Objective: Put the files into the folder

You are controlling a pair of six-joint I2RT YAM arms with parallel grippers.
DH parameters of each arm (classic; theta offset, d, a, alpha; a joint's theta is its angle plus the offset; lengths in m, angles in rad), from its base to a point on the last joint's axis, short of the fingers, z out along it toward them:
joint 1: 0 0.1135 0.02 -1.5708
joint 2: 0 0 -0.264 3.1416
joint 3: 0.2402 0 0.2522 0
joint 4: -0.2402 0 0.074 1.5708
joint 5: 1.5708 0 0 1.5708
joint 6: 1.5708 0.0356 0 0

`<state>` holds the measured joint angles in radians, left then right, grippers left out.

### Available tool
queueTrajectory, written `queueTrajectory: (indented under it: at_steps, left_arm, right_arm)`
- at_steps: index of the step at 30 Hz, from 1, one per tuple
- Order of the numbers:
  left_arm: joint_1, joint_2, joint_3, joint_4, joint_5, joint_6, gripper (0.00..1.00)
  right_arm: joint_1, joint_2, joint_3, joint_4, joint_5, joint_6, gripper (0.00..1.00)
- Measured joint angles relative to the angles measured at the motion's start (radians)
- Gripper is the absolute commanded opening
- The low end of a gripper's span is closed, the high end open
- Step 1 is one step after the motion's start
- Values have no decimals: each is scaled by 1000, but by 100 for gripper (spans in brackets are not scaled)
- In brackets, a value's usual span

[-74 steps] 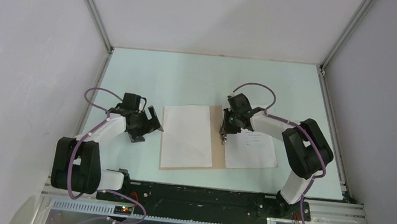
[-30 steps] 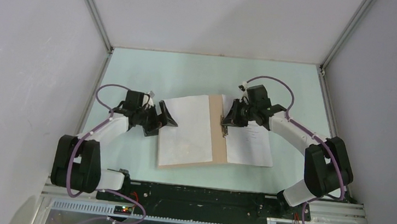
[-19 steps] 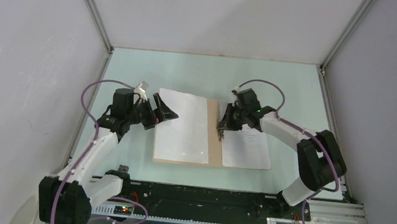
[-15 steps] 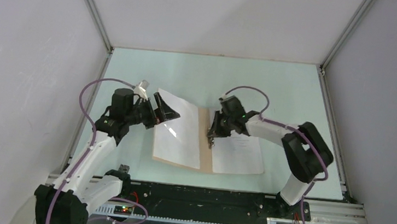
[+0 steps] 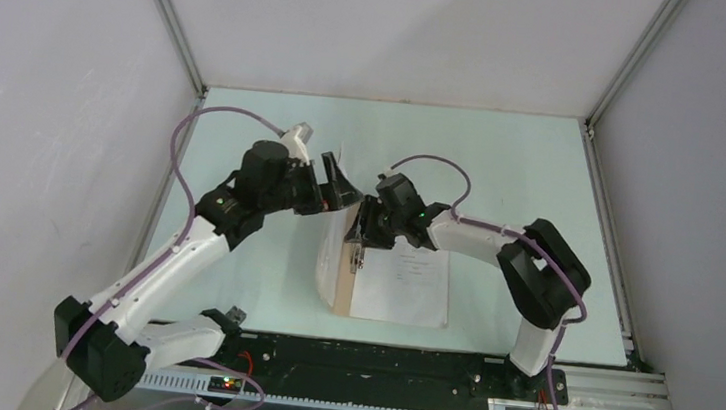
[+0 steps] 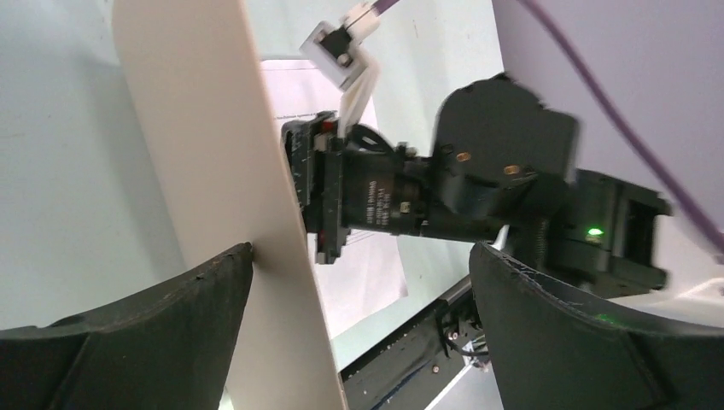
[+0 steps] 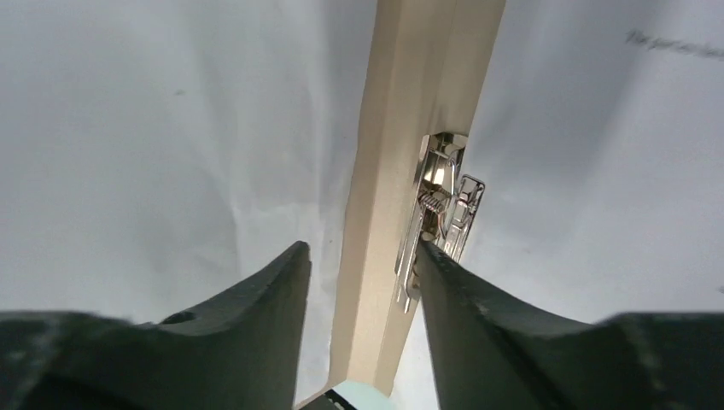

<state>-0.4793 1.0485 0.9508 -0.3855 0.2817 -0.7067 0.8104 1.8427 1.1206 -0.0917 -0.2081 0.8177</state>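
Observation:
The tan folder sits mid-table with its left leaf swung up almost on edge. My left gripper is wide open, and one fingertip presses the leaf's outer face. White files lie on the flat right leaf, the top sheet carrying small print. My right gripper hovers over the spine. In the right wrist view its jaws stand apart astride the tan spine, one finger against the metal clip. White sheets cover both sides.
The pale green tabletop is fenced by metal rails and white walls. The two arms nearly meet above the folder; the right wrist fills the left wrist view. The black base rail runs along the near edge.
The left gripper swept right and lifted the folder's left leaf from flat to nearly upright. The folder slid left and nearer. The right gripper's jaws opened at the clip.

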Motion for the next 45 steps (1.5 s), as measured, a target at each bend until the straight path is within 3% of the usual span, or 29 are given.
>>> queueTrajectory:
  at_steps: [9, 16, 22, 28, 35, 40, 42, 45]
  left_arm:
    - [-192, 166, 132, -19, -187, -3, 100]
    - [-321, 327, 254, -29, -299, -24, 100]
    - [-415, 491, 363, -16, -316, -51, 100]
    - [-421, 636, 321, 89, -293, -83, 100]
    - [-368, 789, 145, 307, -188, -119, 100]
    - [-334, 808, 133, 415, -140, -129, 100]
    - [-328, 797, 133, 408, -142, -122, 100]
    - [-318, 726, 133, 317, -167, -86, 100]
  right_arm:
    - [-127, -334, -46, -99, 47, -22, 71]
    - [-330, -620, -250, -203, 100, -60, 74]
    - [-445, -792, -339, -341, 138, -101, 76]
    - [-511, -940, -356, -420, 156, -138, 77]
    - [-505, -963, -375, -455, 159, -149, 80]
    - [-470, -929, -377, -452, 158, -151, 82]
    - [-461, -909, -377, -444, 156, -153, 97]
    - [-452, -875, -374, -435, 143, -161, 99]
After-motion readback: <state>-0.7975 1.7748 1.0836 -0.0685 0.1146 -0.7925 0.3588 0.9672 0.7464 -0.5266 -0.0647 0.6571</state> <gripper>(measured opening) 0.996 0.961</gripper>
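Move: The folder's raised cover stands right by the left gripper, its middle about 5 cm back, 1 cm right and 12 cm below. The folder's right half, where it must land, is centred some 15 cm right, 5 cm back and 23 cm below. From the right gripper that half lies roughly 9 cm right, 6 cm back and 5 cm down, and the metal clip about 4 cm back, straight in line sideways and 4 cm below. Swing the open left gripper about 16 cm to the right, pushing the cover over from its outer face, then drop it steeply some 18 cm towards the folder's right half and ease up slightly. Meanwhile lift the right gripper off the spine by the clip, opening wider, and clear it up and then well to the right, turning about 30 degrees clockwise. ##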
